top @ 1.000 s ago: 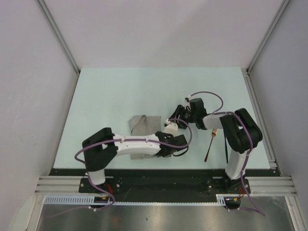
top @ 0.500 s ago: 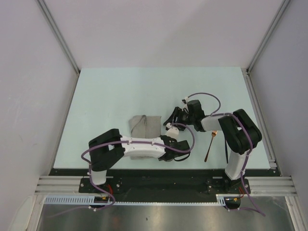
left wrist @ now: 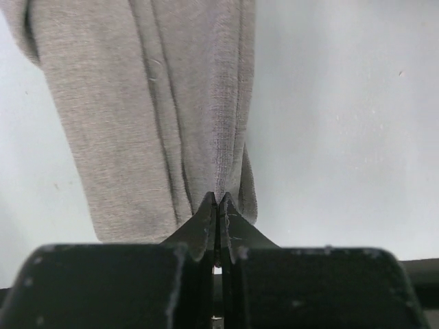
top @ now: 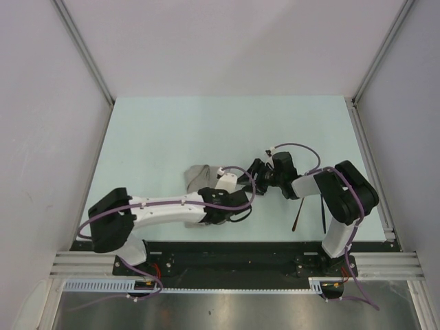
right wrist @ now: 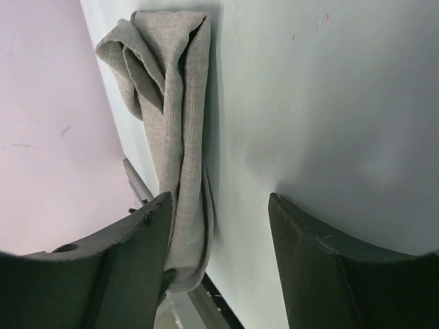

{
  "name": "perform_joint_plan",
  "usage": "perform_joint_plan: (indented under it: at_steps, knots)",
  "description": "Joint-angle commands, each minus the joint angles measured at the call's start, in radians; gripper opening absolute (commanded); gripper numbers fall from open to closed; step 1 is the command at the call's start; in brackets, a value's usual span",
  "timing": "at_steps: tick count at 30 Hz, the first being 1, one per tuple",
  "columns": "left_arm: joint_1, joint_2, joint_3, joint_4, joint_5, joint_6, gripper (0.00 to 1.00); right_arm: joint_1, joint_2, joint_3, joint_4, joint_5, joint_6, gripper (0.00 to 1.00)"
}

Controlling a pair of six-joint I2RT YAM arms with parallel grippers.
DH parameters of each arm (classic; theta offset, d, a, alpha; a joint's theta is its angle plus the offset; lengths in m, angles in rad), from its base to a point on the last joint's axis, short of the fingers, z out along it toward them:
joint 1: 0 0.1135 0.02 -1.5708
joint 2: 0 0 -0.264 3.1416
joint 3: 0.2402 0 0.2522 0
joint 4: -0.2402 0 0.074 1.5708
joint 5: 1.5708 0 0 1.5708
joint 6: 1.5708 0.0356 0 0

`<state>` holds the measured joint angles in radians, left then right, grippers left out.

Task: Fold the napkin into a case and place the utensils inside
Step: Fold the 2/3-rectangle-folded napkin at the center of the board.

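The grey-beige napkin (top: 199, 176) lies bunched into a long folded strip left of the table's middle. My left gripper (top: 221, 180) reaches it from the near side. In the left wrist view the napkin (left wrist: 137, 103) stretches away and my left gripper (left wrist: 218, 197) is shut, pinching its near hem. My right gripper (top: 254, 173) stands open just right of the cloth. In the right wrist view the napkin (right wrist: 171, 103) runs along the inside of the left finger of my right gripper (right wrist: 218, 202). The fork (top: 295, 220) and the thin black piece (top: 322, 214) lie at the front right, partly under the right arm.
The pale table (top: 172, 130) is bounded by metal rails at the left and right and a black strip (top: 234, 246) along its near edge. Lavender walls (right wrist: 48, 103) enclose the sides. Purple cables loop over both wrists.
The left arm swung its elbow out to the left and its gripper closed on the napkin's near hem. The right gripper shifted slightly and opened a little wider.
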<state>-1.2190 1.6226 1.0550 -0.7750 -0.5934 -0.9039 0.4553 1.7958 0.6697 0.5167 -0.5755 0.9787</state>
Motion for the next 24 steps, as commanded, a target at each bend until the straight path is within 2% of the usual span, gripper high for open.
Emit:
perform_joint_plan:
  at_steps: [1, 6, 8, 11, 12, 17, 24]
  knots:
    - [0.041, -0.124, -0.059, 0.071, 0.059, 0.039, 0.0, 0.025, -0.058, -0.022, 0.115, -0.021, 0.066, 0.64]
    - [0.056, -0.141, -0.085, 0.085, 0.084, 0.04, 0.0, 0.06, -0.085, -0.05, 0.203, 0.0, 0.097, 0.67]
    - [0.059, -0.145, -0.09, 0.082, 0.081, 0.037, 0.0, 0.077, -0.05, -0.029, 0.207, -0.017, 0.104, 0.69]
    - [0.064, -0.165, -0.095, 0.086, 0.09, 0.039, 0.0, 0.112, 0.0, -0.053, 0.331, -0.029, 0.187, 0.71]
    - [0.065, -0.168, -0.093, 0.08, 0.089, 0.04, 0.0, 0.118, 0.01, -0.061, 0.347, -0.02, 0.196, 0.99]
    - [0.073, -0.204, -0.099, 0.066, 0.081, 0.046, 0.0, 0.17, 0.05, -0.055, 0.359, -0.014, 0.196, 1.0]
    - [0.085, -0.256, -0.113, 0.054, 0.078, 0.046, 0.0, 0.233, 0.05, -0.042, 0.272, 0.066, 0.189, 1.0]
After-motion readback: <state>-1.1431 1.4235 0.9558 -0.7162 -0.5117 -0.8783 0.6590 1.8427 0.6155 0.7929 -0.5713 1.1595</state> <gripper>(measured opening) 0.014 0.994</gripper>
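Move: The left gripper already pinches the napkin's near right corner; the napkin's middle lies about 6 cm ahead, 5 cm left and 4 cm below it. From the right gripper, the mid-part of the napkin's raised right edge is roughly 5 cm back, 8 cm left and a little lower. The pinched corner is about 11 cm back and 8 cm left of that right gripper, and the fork some 7 cm back and 17 cm to its right. Swing the right gripper about 6.5 cm left and 5 cm back to the napkin's lifted right edge, just beyond the left fingertips, arching up 3 cm before easing partly down, and spread its fingers fully on the way. Keep the left gripper shut on the near corner, raising it about 2.5 cm, drawing it slightly left and tipping its left side down some 10 degrees. ##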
